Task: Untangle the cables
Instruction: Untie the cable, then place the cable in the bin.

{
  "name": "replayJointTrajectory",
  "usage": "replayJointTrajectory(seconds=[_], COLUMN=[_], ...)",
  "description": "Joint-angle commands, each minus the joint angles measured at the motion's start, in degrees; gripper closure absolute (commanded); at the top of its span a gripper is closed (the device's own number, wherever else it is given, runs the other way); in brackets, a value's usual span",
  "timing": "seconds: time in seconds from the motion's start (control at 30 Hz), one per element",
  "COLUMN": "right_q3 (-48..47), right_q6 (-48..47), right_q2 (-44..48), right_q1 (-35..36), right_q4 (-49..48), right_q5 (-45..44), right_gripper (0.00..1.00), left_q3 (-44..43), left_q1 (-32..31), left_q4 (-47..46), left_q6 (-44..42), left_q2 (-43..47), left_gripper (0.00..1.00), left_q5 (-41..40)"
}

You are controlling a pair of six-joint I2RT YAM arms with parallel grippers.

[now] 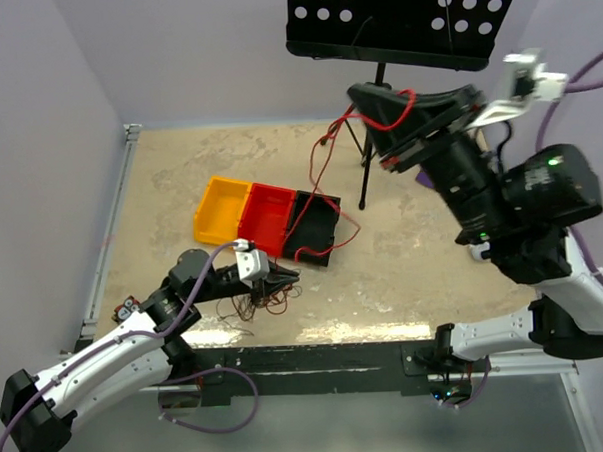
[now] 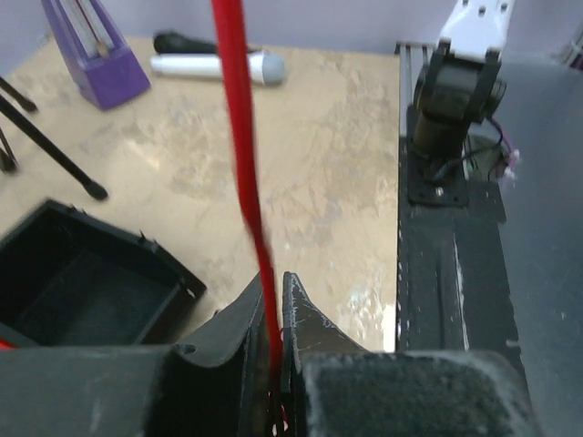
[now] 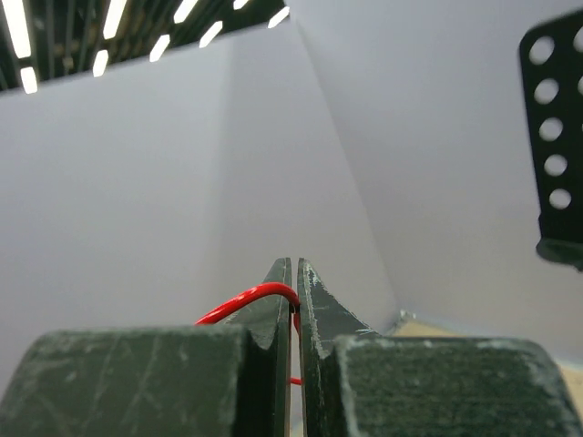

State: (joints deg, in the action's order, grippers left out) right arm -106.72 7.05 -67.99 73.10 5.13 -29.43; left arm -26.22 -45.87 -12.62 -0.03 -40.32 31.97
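My right gripper [image 1: 364, 95] is raised high over the table just right of centre and is shut on a red cable [image 1: 322, 163]; the wrist view shows the cable [image 3: 239, 301] pinched between the closed fingers. That cable hangs down and passes over the black bin [image 1: 326, 207]. My left gripper [image 1: 281, 279] is low near the front edge, above a tangle of red and dark cables [image 1: 253, 304]. It is shut on a red cable [image 2: 244, 173] that runs up and away from the fingers.
An orange bin [image 1: 224, 209], a red bin [image 1: 266, 216] and the black bin stand in a row mid-table. A black music stand [image 1: 402, 16] with tripod legs [image 1: 364, 168] stands at the back. A purple holder [image 2: 96, 50] and a white microphone [image 2: 219, 66] lie to the right.
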Motion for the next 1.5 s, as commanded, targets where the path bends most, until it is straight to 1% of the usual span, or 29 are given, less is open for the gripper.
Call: replayJointTrajectory(seconds=[0.0, 0.3, 0.37, 0.4, 0.5, 0.6, 0.63, 0.73, 0.83, 0.87, 0.97, 1.13, 1.23, 1.27, 1.33, 1.4, 1.47], right_q3=[-6.83, -10.18, -9.66, -9.39, -9.21, -7.90, -7.20, -4.56, -1.66, -0.61, 2.29, 5.37, 7.65, 8.53, 10.03, 10.74, 11.79], right_q6=[-4.32, -9.77, -10.12, -10.30, -10.39, -10.65, -10.83, -10.92, -10.92, -10.74, -10.65, -8.73, -7.49, -7.49, -7.49, -7.49, -5.64], right_q2=[2.33, 3.39, 3.73, 3.82, 2.86, 1.90, 1.72, 1.02, 0.05, -0.30, -2.06, -6.54, -8.82, -9.44, -10.58, -11.90, -12.96], right_q1=[-0.24, -0.24, -0.24, -0.24, -0.24, -0.24, -0.24, -0.24, -0.33, -0.33, -0.50, -3.39, -6.65, -7.35, -8.32, -9.38, -10.43], right_q4=[-8.47, -8.73, -8.99, -9.17, -8.03, -7.41, -7.41, -7.67, -8.38, -8.73, -9.78, -10.22, -10.75, -11.36, -12.50, -13.03, -13.56], right_q5=[-4.93, -10.20, -11.08, -11.17, -12.40, -13.63, -14.07, -15.92, -17.32, -17.85, -18.99, -17.86, -15.58, -14.79, -13.90, -13.11, -12.85], right_gripper=[1.00, 1.00, 1.00, 1.00, 1.00, 1.00, 1.00, 1.00, 1.00, 1.00, 1.00, 1.00, 1.00, 1.00, 1.00, 1.00, 1.00], left_q3=[2.75, 5.21, 5.21, 4.95, 2.59, -4.16, -6.89, -14.54, -20.53, -21.93, -24.93, -29.32, -31.08, -31.35, -31.18, -31.09, -30.30], left_q1=[0.08, 0.08, 0.07, 0.08, 0.16, 0.60, 0.52, 0.60, 0.60, 0.86, 1.31, 1.39, 1.39, 1.39, 1.39, 1.39, 1.39], left_q4=[4.01, 1.81, 1.72, 1.72, 2.33, 4.96, 6.37, 11.99, 14.90, 15.08, 16.23, 18.07, 16.58, 15.53, 11.51, 9.73, 9.46], left_q6=[-3.83, -4.98, -4.98, -5.15, -6.12, -8.31, -9.36, -12.44, -13.07, -12.37, -10.69, -10.25, -10.07, -10.86, -15.85, -17.19, -18.59], left_q2=[-0.03, -0.02, 0.06, 0.15, 0.67, 0.85, 0.85, 0.85, 1.12, 1.12, 1.82, 1.47, 1.20, 1.12, 0.59, 0.24, 0.67], left_gripper=[0.87, 0.85, 0.82, 0.79, 0.60, 0.37, 0.33, 0.26, 0.10, 0.00, 0.00, 0.00, 0.00, 0.00, 0.00, 0.00, 0.00], left_q5=[1.78, 1.08, 0.82, 0.64, -2.24, -5.85, -7.17, -12.87, -23.31, -26.66, -34.40, -38.11, -45.82, -48.29, -51.20, -55.68, -55.00])
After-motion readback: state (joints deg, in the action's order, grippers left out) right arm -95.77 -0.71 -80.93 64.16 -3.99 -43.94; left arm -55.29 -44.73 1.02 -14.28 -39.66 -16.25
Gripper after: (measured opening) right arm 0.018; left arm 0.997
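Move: The left hand pinches a strand of the red cables; their tangle hangs roughly 18 cm below it, some 7 cm to its left and 2 cm nearer the base. From that hand the black box is about 19 cm ahead, 4 cm right and 20 cm below. The right hand, high up, holds the pulled-out cable; the red box lies around 19 cm ahead, 17 cm left and 61 cm below, the black box 17 cm ahead and 5 cm left. Down some 6 cm goes the left hand, lowering the tangle; it then opens wide and lets go, rises about 25 cm, clear of the tangle, and swings forward and left, turning counter-clockwise. The right hand keeps its closed grip, drawing its cable right and up, then comes back left, down and forward towards the red box, turning clockwise. ##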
